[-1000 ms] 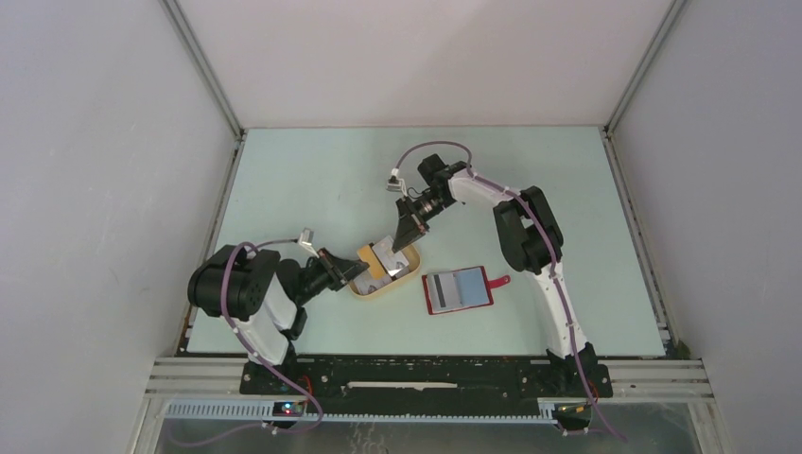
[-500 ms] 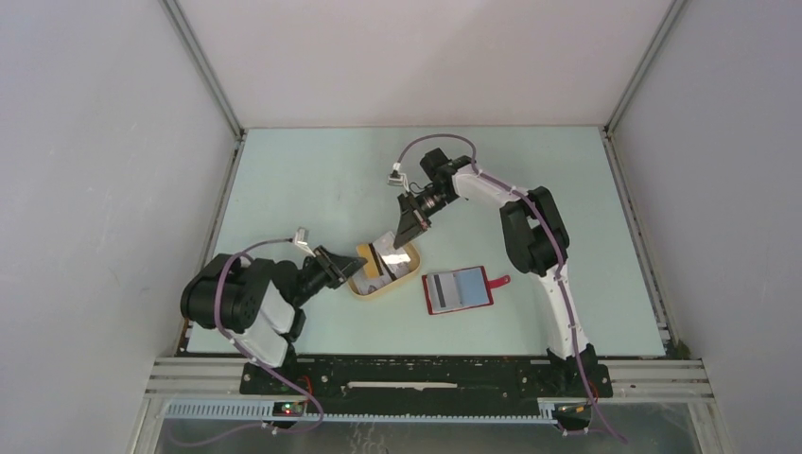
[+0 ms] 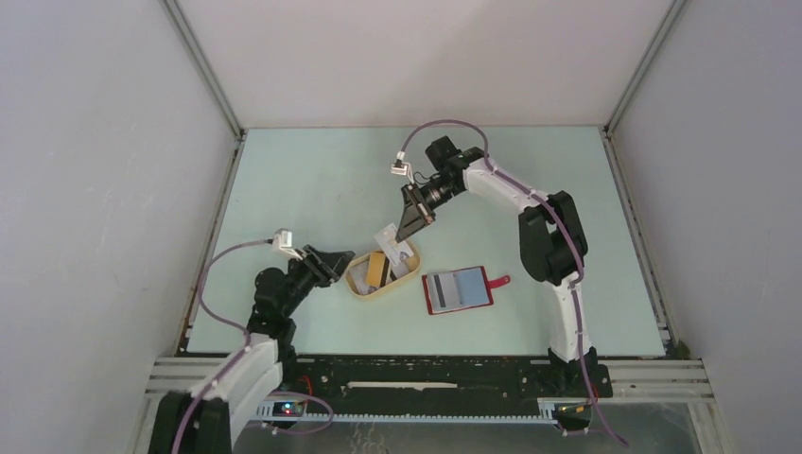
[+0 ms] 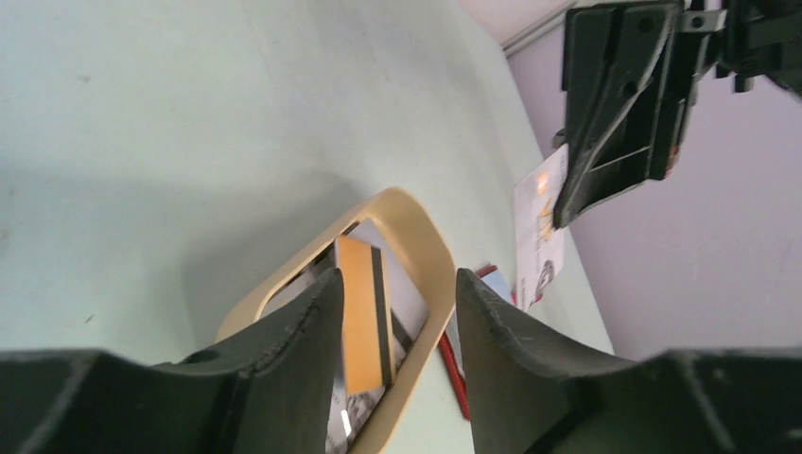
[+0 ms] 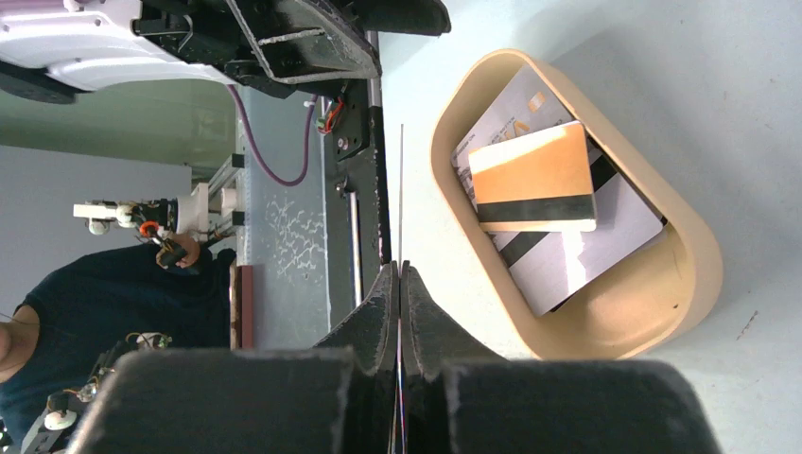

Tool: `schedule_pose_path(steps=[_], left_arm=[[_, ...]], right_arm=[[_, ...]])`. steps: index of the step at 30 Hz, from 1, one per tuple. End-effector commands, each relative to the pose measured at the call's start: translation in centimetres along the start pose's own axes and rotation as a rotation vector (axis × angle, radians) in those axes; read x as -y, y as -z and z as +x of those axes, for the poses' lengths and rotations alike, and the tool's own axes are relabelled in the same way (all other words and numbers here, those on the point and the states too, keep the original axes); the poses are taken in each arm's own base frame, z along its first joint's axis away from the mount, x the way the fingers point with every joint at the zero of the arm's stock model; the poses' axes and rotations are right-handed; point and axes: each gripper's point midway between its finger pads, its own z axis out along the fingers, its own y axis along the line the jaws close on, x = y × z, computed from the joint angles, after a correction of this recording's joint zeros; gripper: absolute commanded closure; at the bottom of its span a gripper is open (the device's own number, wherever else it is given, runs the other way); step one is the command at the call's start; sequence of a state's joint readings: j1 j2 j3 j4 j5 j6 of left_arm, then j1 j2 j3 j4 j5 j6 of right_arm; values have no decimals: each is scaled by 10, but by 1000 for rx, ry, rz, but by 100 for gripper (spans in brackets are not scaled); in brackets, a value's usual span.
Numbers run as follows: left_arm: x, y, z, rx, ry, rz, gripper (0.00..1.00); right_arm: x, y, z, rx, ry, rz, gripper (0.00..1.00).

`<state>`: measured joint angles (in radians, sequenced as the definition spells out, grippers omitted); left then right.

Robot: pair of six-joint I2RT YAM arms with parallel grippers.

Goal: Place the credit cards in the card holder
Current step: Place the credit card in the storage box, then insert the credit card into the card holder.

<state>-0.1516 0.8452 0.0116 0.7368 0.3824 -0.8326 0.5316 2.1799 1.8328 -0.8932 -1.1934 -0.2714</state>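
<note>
My right gripper (image 3: 412,223) (image 5: 400,270) is shut on one credit card (image 3: 392,237), which hangs above the back of the beige tray. That card is edge-on (image 5: 401,189) in the right wrist view and white-faced (image 4: 541,232) in the left wrist view. An orange-gold card (image 5: 534,177) (image 4: 360,312) lies on silvery cards (image 5: 605,241) inside the tray. The red card holder (image 3: 458,289) lies open on the table right of the tray, grey-blue pockets up. My left gripper (image 3: 333,261) (image 4: 399,284) is open just left of the tray, with nothing between its fingers.
The beige oval tray (image 3: 363,288) (image 5: 695,255) (image 4: 427,241) sits mid-table between the two grippers. The holder's red snap tab (image 3: 499,280) points right. Grey walls enclose the pale green table on three sides.
My left gripper has opened and drawn back slightly from the tray's left rim, its arm swinging towards the front. The right gripper has risen a little with the card.
</note>
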Motion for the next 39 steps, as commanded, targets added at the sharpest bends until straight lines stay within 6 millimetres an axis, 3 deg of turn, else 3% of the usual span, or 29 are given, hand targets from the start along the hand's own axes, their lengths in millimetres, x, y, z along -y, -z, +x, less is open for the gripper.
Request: schedule_pose_path(steps=[1, 10, 18, 25, 31, 39], left_arm=[[-31, 19, 15, -59, -55, -183, 44], [33, 28, -10, 21, -79, 63, 28], [93, 32, -15, 28, -31, 335, 26], [153, 36, -6, 43, -75, 527, 25], [176, 30, -9, 77, -41, 582, 26], [197, 3, -10, 52, 27, 594, 29]], right_arm=[[-28, 14, -10, 33, 96, 14, 100], [-64, 27, -1, 63, 171, 38, 100], [-92, 35, 27, 112, 235, 32, 100], [-109, 51, 36, 178, 249, -23, 100], [-112, 55, 37, 194, 222, -70, 100], [-114, 54, 38, 190, 213, -104, 100]])
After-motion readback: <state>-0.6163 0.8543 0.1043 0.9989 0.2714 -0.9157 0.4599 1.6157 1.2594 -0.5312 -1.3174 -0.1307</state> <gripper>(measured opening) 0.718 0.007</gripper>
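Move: The credit card, pinched in the right fingers, is about 10 cm to the left hand's right and 6 cm ahead, roughly level. The beige box lies 9 cm right of that hand, 3 cm ahead, 8 cm below. From the right hand, the open card holder is some 13 cm right, 9 cm back and 12 cm below; the box is 4 cm left, 4 cm back and 11 cm below. Carry the pinched credit card up, back and to the right with the right hand, about 8 cm up, off the box towards the card holder. Bring the left gripper after it: back first, then right and up past the box, about 10 cm each, opening wider and swinging the fingers some 20 degrees clockwise and tilting them up, towards the card without touching it. ##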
